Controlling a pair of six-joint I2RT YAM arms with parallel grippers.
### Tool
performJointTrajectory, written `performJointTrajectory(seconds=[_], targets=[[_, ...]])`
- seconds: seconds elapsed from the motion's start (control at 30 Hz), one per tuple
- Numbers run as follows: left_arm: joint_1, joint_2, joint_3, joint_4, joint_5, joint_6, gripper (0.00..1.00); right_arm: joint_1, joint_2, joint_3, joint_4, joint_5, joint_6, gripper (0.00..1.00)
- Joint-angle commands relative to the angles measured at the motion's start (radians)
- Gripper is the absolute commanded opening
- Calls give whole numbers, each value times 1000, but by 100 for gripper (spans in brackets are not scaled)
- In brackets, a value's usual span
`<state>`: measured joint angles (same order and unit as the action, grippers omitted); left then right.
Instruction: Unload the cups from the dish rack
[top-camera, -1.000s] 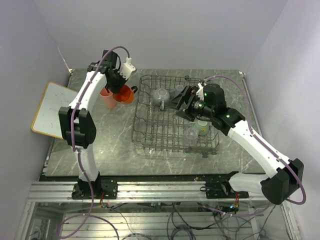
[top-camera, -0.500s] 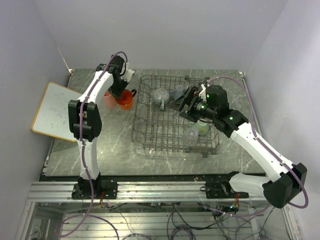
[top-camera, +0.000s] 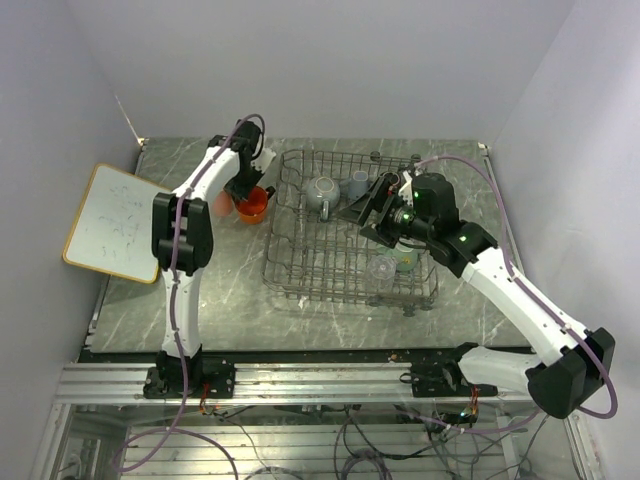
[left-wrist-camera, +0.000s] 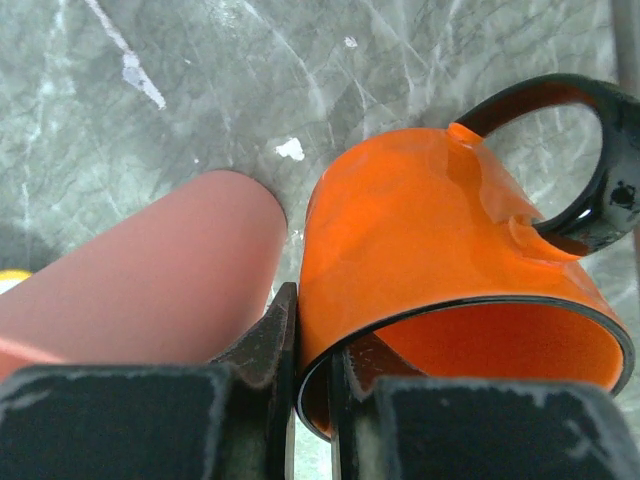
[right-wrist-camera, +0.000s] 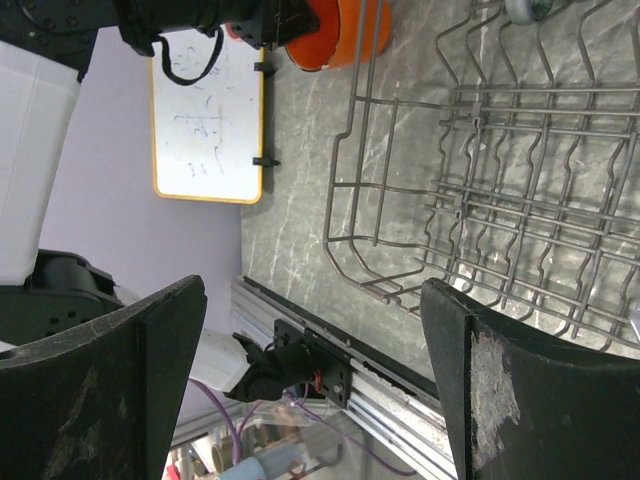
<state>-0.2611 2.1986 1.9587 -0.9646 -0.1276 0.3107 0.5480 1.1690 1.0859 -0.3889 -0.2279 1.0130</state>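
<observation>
My left gripper (top-camera: 244, 192) is shut on the rim of the orange mug (top-camera: 252, 206), one finger inside and one outside (left-wrist-camera: 312, 400). The mug (left-wrist-camera: 440, 230) has a black handle and is just above or on the table, touching the pink tumbler (left-wrist-camera: 150, 280) (top-camera: 221, 203). The dish rack (top-camera: 320, 250) stands mid-table. In it are two grey mugs (top-camera: 322, 190) (top-camera: 358, 183), a clear glass (top-camera: 382, 267) and a mint-green mug (top-camera: 405, 260). My right gripper (top-camera: 365, 212) hangs open over the rack with nothing between its fingers (right-wrist-camera: 312, 290).
A white board with a wooden frame (top-camera: 110, 222) overhangs the table's left edge. The back wall is close behind the rack and the left arm. An aluminium rail (top-camera: 320, 380) runs along the near edge.
My left arm has swung and lowered the orange mug beside the pink tumbler. The right gripper has shifted a little to the right over the rack and stays open.
</observation>
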Motion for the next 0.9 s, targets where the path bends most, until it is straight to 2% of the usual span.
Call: performJointTrajectory(seconds=[0.0, 0.33, 0.4, 0.47, 0.5, 0.6, 0.67, 0.87], targets=[[10, 22, 56, 24, 3, 27, 7, -8, -31, -19, -11, 4, -5, 88], [17, 87, 133, 27, 5, 27, 9, -8, -32, -34, -8, 2, 6, 86], [17, 94, 136, 34, 1, 22, 28, -8, -26, -28, -26, 21, 0, 86], [17, 88, 127, 55, -4, 15, 44, -7, -19, -18, -50, 46, -11, 88], [17, 78, 109, 74, -6, 12, 56, -7, -16, -15, -58, 56, -18, 88], [19, 35, 63, 151, -5, 12, 72, -6, -1, -7, -73, 81, -34, 88], [19, 20, 60, 174, 7, 13, 74, -7, 10, -2, -80, 93, -46, 88], [16, -5, 88, 151, 83, 16, 71, -6, 53, 23, -95, 118, -74, 87]])
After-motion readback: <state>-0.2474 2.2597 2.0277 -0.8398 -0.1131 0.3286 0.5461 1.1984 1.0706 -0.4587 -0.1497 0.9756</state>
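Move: The left gripper still pinches the orange mug by the left side of its rim, so the mug's middle is about 4 cm to the right, 1 cm back and 4 cm below. The pink cup stands some 6 cm left and 1 cm back, its middle 2 cm lower; the rack's left edge is about 10 cm right, level. From the empty right gripper, the clear glass is roughly 10 cm right, 3 cm back and 22 cm below, the green mug 6 cm farther right and 4 cm farther out than the glass. Lower the left gripper a good centimetre to set the orange mug beside the pink cup, ease it forward about 4.5 cm in all, and open the fingers wide from halfway on, letting go of the rim while they still straddle its left wall; finish rising slightly, fingertips tilting forward. Late on, sink the open right gripper about 3 cm towards the rack, drifting right towards the clear glass. ##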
